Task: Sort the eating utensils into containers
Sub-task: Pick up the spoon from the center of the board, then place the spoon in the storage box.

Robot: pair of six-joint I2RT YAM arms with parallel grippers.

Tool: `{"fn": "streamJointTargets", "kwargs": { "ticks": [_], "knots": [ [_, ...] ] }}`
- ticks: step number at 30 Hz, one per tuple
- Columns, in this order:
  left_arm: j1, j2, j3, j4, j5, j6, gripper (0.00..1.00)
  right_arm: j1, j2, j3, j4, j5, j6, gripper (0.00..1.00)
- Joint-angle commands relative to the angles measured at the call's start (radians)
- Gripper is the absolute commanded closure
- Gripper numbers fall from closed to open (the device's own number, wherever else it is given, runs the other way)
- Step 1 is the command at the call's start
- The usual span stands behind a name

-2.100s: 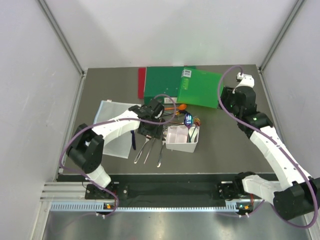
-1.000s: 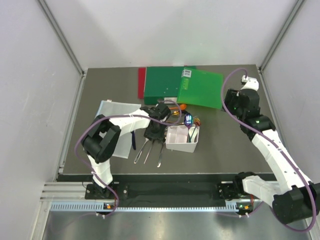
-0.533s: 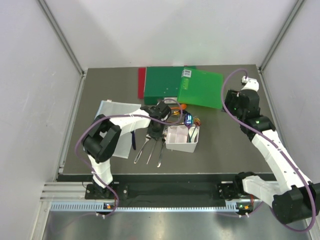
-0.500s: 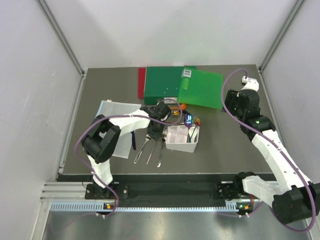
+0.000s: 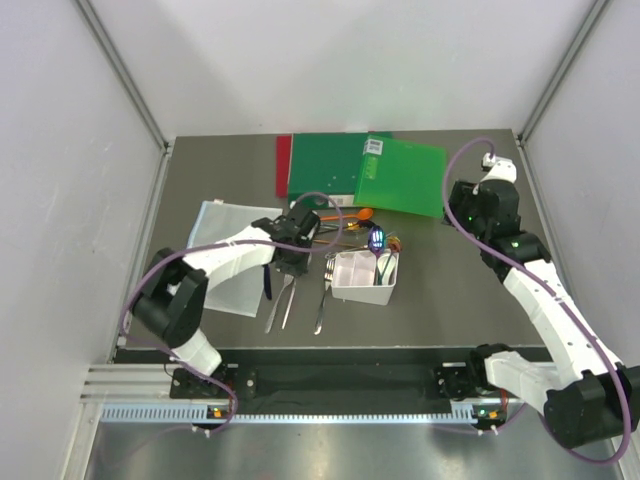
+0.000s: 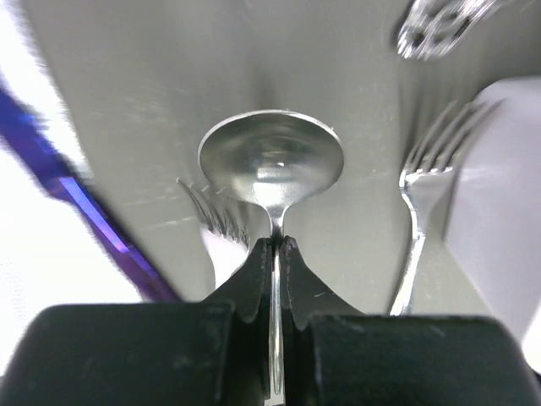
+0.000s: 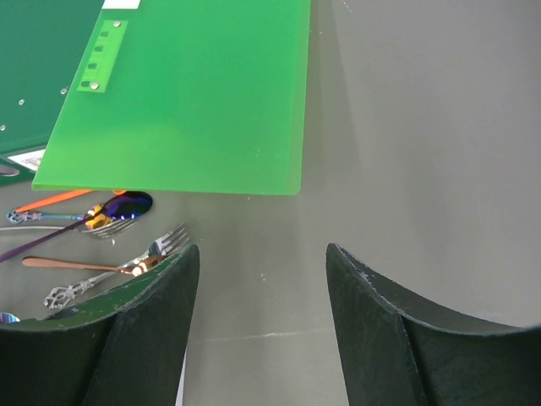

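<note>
My left gripper [image 6: 276, 244] is shut on the thin handle of a silver spoon [image 6: 270, 161], bowl pointing away, just above the grey table. In the top view the gripper [image 5: 297, 250] sits left of the white bin [image 5: 365, 290]. Silver forks [image 6: 423, 186] [image 6: 211, 224] lie on either side of the spoon, and a purple knife [image 6: 76, 203] lies to the left. A dark blue spoon [image 7: 127, 205], a fork [image 7: 165, 245] and an orange utensil [image 7: 59, 200] lie behind the bin. My right gripper [image 7: 260, 249] hangs open over bare table at the back right.
Green folders [image 5: 365, 170] and a red folder [image 5: 283, 165] lie flat at the back. A clear plastic sheet [image 5: 225, 255] lies left of the utensils. The bin's white wall [image 6: 507, 211] stands close on the right of my left gripper.
My left gripper has shut on the silver spoon's handle and shifted a little to the left with it. The right arm has stayed still.
</note>
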Motion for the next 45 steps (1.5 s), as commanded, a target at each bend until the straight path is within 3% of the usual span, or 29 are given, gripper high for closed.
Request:
{"fn": "streamJointTargets", "kwargs": {
  "ticks": [1, 13, 22, 27, 38, 45],
  "knots": [
    [0.017, -0.136, 0.031, 0.037, -0.039, -0.006, 1.00, -0.020, 0.003, 0.007, 0.033, -0.021, 0.016, 0.38],
    [0.023, -0.170, -0.018, 0.143, 0.030, -0.004, 1.00, -0.030, -0.003, -0.012, 0.027, -0.027, 0.028, 0.39],
    [0.023, -0.305, 0.000, 0.238, -0.143, -0.016, 1.00, -0.040, 0.006, -0.021, 0.029, -0.032, 0.036, 0.39],
    [0.020, -0.399, 0.050, 0.334, -0.122, -0.020, 1.00, -0.046, 0.014, -0.029, 0.029, -0.037, 0.048, 0.39],
    [-0.048, -0.313, 0.059, 0.670, 0.053, -0.093, 1.00, -0.047, 0.034, -0.047, 0.020, -0.053, 0.061, 0.39],
    [-0.161, -0.241, 0.138, 0.715, 0.024, -0.069, 1.00, -0.052, 0.029, -0.049, 0.009, -0.047, 0.050, 0.39]
  ]
}}
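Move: The left hand already has the spoon by its neck, just off the table; the container's middle is some 17 cm to its right, 1 cm back, at about its height. The near fork lies 5 cm left and 8 cm back, the other fork 7 cm right and 6 cm back, the blue knife 8 cm left and level. The right hand has the container about 18 cm to its left, 9 cm back and 18 cm below. Still pinching the spoon, left hand climbs about 20 cm, tilts outward, then swings right above container's far-left corner. ##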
